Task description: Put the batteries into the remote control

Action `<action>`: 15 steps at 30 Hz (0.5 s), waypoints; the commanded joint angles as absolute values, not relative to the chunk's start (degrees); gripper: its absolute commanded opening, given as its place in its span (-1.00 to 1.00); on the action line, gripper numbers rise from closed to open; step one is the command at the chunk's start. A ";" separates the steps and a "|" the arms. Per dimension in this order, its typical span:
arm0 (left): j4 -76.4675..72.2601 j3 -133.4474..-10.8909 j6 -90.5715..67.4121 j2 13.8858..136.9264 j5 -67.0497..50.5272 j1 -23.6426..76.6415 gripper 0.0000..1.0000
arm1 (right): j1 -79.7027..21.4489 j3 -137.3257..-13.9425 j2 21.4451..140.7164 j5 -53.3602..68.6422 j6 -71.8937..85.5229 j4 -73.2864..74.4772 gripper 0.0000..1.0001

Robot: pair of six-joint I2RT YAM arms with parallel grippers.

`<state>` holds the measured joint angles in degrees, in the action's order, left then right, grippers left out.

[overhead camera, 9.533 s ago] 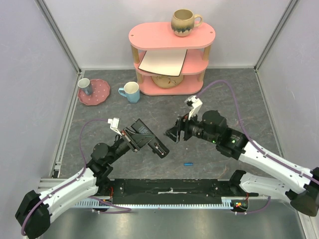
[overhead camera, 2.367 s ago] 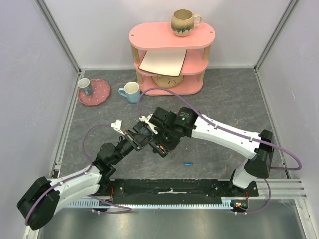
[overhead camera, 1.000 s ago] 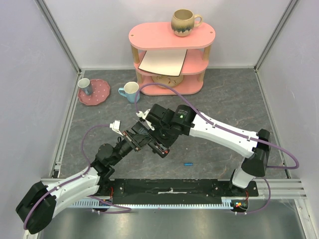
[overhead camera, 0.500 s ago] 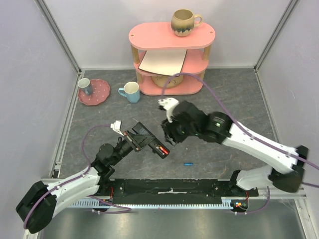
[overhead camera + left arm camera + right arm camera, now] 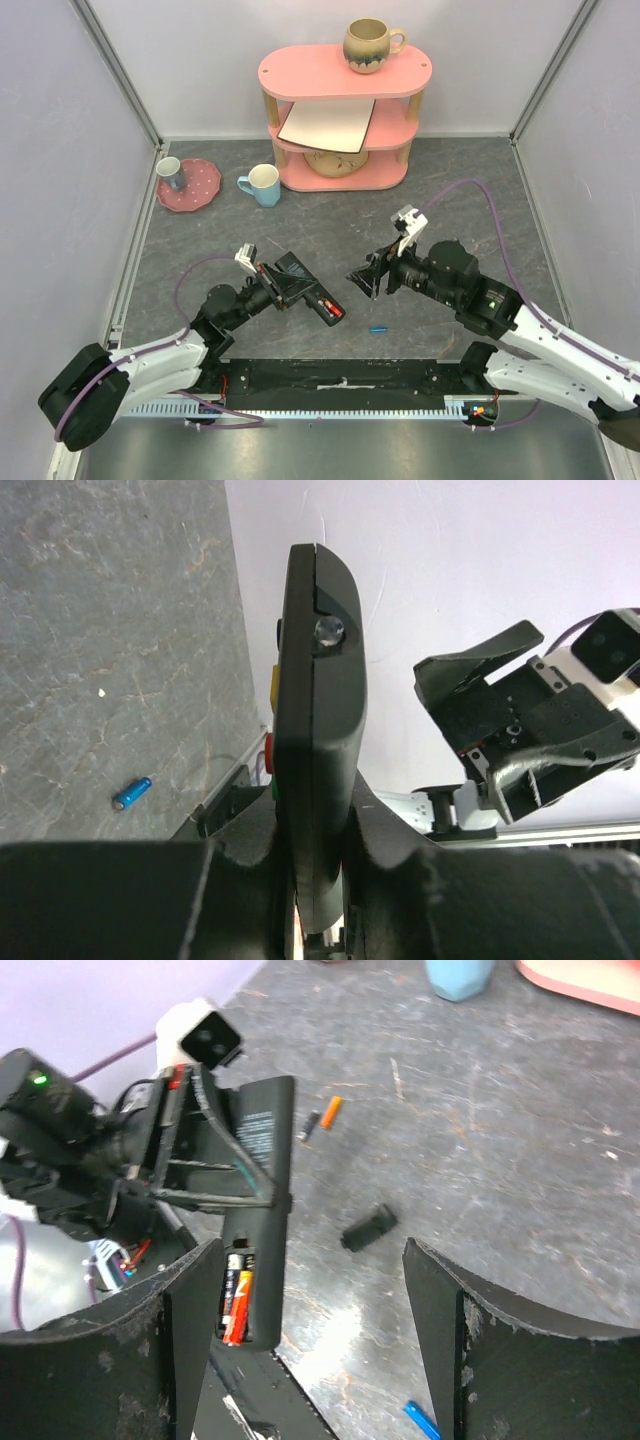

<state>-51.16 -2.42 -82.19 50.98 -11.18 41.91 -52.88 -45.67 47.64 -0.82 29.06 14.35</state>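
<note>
My left gripper (image 5: 278, 288) is shut on the black remote control (image 5: 308, 296), holding it above the table. The left wrist view shows the remote control (image 5: 320, 680) edge-on between my left gripper's (image 5: 318, 845) fingers. Its back faces my right wrist camera, and the open compartment at the free end of the remote control (image 5: 256, 1200) holds a red-orange battery (image 5: 238, 1305). My right gripper (image 5: 363, 283) hangs open and empty just right of that end, with my right gripper's (image 5: 312, 1260) jaws wide apart. A blue battery (image 5: 377, 328) lies on the table near the front; the blue battery (image 5: 422, 1420) shows below my right jaws.
A small black cover piece (image 5: 368, 1228) lies on the table, with a loose orange cell (image 5: 331, 1111) and a dark one (image 5: 310, 1125) beyond it. At the back stand a pink shelf (image 5: 340, 120), a blue mug (image 5: 263, 184) and a pink plate (image 5: 192, 190) with a cup.
My right gripper has drawn back to the right, away from the remote's compartment. My left gripper still holds the remote, shifted slightly.
</note>
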 commanded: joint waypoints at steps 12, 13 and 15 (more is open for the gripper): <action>-60.47 -3.78 -88.51 53.53 -14.85 41.92 -0.96 | -52.29 -28.74 37.79 19.51 31.90 -8.09 0.53; -60.73 -3.87 -88.33 53.53 -14.94 41.92 -0.96 | -52.38 -28.04 37.71 20.47 31.90 -8.26 0.52; -60.99 -3.96 -88.16 53.61 -15.20 41.92 -0.96 | -52.38 -27.42 37.53 21.18 31.99 -8.79 0.51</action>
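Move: The remote's open battery end, with two batteries in it, lies from the empty right hand about 7 cm to the left, 4 cm back and 7 cm lower. On the table some 20 cm below that hand, the blue battery is about 8 cm back and 1 cm to the right, and the loose black cover roughly 14 cm to the left and 1 cm ahead. From the left hand, which already grips the remote's middle, that battery end is about 5 cm back and 5 cm to the right, at nearly its height. The right hand, empty and with fingers staying wide open, draws back about 5 cm and sinks some 2 cm after a slight first rise, coming round closer to the remote's battery end without touching it, while its wrist turns about 15 degrees counter-clockwise and its fingertips tip up a little towards level. The left hand keeps its pinch on the remote's middle, holding it nearly still above the table with only about a centimetre's rise. ##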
